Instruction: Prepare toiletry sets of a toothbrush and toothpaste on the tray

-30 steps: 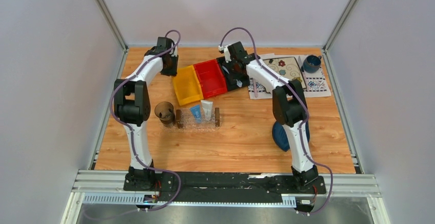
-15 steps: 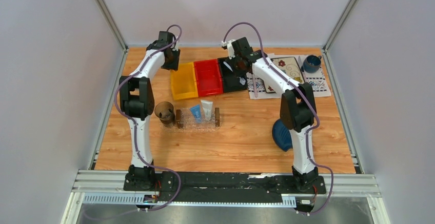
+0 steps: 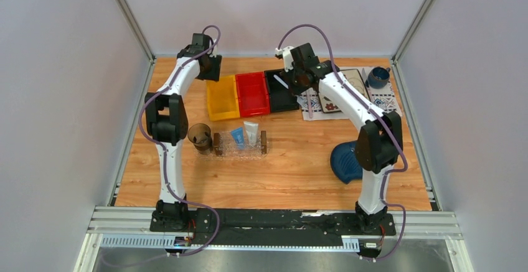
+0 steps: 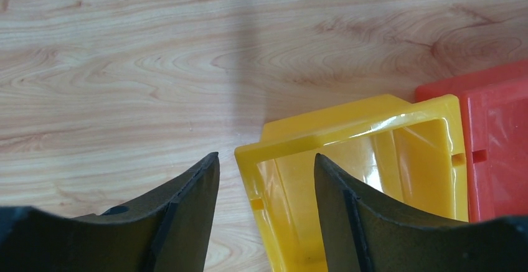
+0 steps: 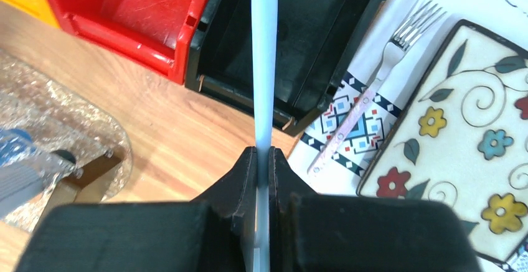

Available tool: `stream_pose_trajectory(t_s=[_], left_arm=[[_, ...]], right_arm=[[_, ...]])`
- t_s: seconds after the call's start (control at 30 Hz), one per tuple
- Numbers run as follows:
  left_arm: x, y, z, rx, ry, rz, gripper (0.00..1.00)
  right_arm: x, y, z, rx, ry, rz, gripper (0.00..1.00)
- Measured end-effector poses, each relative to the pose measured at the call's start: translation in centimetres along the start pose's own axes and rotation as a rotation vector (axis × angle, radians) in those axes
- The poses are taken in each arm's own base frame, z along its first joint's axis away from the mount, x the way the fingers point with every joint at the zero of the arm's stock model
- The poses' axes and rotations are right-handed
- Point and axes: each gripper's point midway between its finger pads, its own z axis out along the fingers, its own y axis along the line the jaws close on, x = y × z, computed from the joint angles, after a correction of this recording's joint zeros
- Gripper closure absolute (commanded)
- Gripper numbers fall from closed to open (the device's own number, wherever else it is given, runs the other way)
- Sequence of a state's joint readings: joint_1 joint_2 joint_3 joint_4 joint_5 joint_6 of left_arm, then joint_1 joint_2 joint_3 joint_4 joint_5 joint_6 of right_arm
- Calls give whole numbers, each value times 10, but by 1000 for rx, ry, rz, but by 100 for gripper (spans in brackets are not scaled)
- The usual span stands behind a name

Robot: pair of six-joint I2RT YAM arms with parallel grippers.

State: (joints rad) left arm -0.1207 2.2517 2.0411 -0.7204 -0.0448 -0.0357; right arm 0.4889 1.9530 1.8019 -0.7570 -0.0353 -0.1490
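Note:
My right gripper [image 5: 263, 151] is shut on the handle of the pale blue toothbrush [image 5: 264, 66]. The brush sticks out ahead of it over the black bin [image 5: 317, 42]; from above the right gripper [image 3: 294, 80] hangs at that bin's right side. The clear tray [image 3: 225, 150], with a brown block at each end, lies mid-table. It holds the blue toothpaste [image 3: 237, 136] and the white toothpaste [image 3: 251, 132] side by side. My left gripper [image 4: 266, 157] is open at the far left, its fingers either side of the yellow bin's [image 4: 373, 129] left wall without touching it.
Yellow, red [image 3: 253, 93] and black bins stand in a row at the back. A silver fork [image 5: 380, 79] and floral plate [image 5: 473, 129] lie on a patterned mat, with a blue mug [image 3: 378, 76] behind. A brown cup [image 3: 199, 136] stands left of the tray, a dark blue dish [image 3: 345, 163] to the right.
The left gripper's jaws opened wider and drew back to the bin's far-left corner; the yellow and red bins swung straight. The right gripper moved right and up with the toothbrush.

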Motion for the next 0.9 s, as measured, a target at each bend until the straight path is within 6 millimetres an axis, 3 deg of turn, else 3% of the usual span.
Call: stream_pose_trajectory(t_s=[0.13, 0.23, 0.43, 0.53, 0.67, 0.9], left_arm=[[-4, 0, -10, 2, -13, 0, 32], [-15, 1, -37, 5, -57, 6, 31], [-60, 3, -134, 24, -261, 41, 30], [-72, -1, -185, 57, -364, 80, 30], [-64, -13, -238, 132, -454, 169, 31], [-8, -38, -276, 271, -502, 316, 31]], right_arm=[[-6, 3, -29, -12, -38, -15, 100], [-7, 6, -53, -26, -64, -31, 100], [1, 18, -92, -84, -78, -61, 100], [4, 25, -108, -119, -89, -73, 100], [6, 36, -132, -176, -108, -96, 100], [19, 71, -162, -306, -96, -172, 100]])
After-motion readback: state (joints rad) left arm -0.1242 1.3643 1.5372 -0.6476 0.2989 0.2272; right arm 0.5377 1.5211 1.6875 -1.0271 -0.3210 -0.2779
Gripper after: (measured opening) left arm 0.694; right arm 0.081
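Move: Ahead of the right hand, which already holds the toothbrush, is the black box, about 7 cm out and 7 cm to its left. The tray lies some 14 cm back and 24 cm to the right hand's left, about 8 cm below. From the left hand the tray is roughly 26 cm back and 17 cm to the right; the yellow box's middle is 8 cm back and 5 cm right, the brown cup 24 cm back and 2 cm right. Lifting off above the yellow box's far left corner, the empty left hand first climbs some 22 cm, then sweeps back about 16 cm, fingertips tipping up and turning clockwise, still open. The right hand keeps the toothbrush pinched, drawing it back about 14 cm and up 11 cm from beside the black box while turning some 20 degrees counter-clockwise. ##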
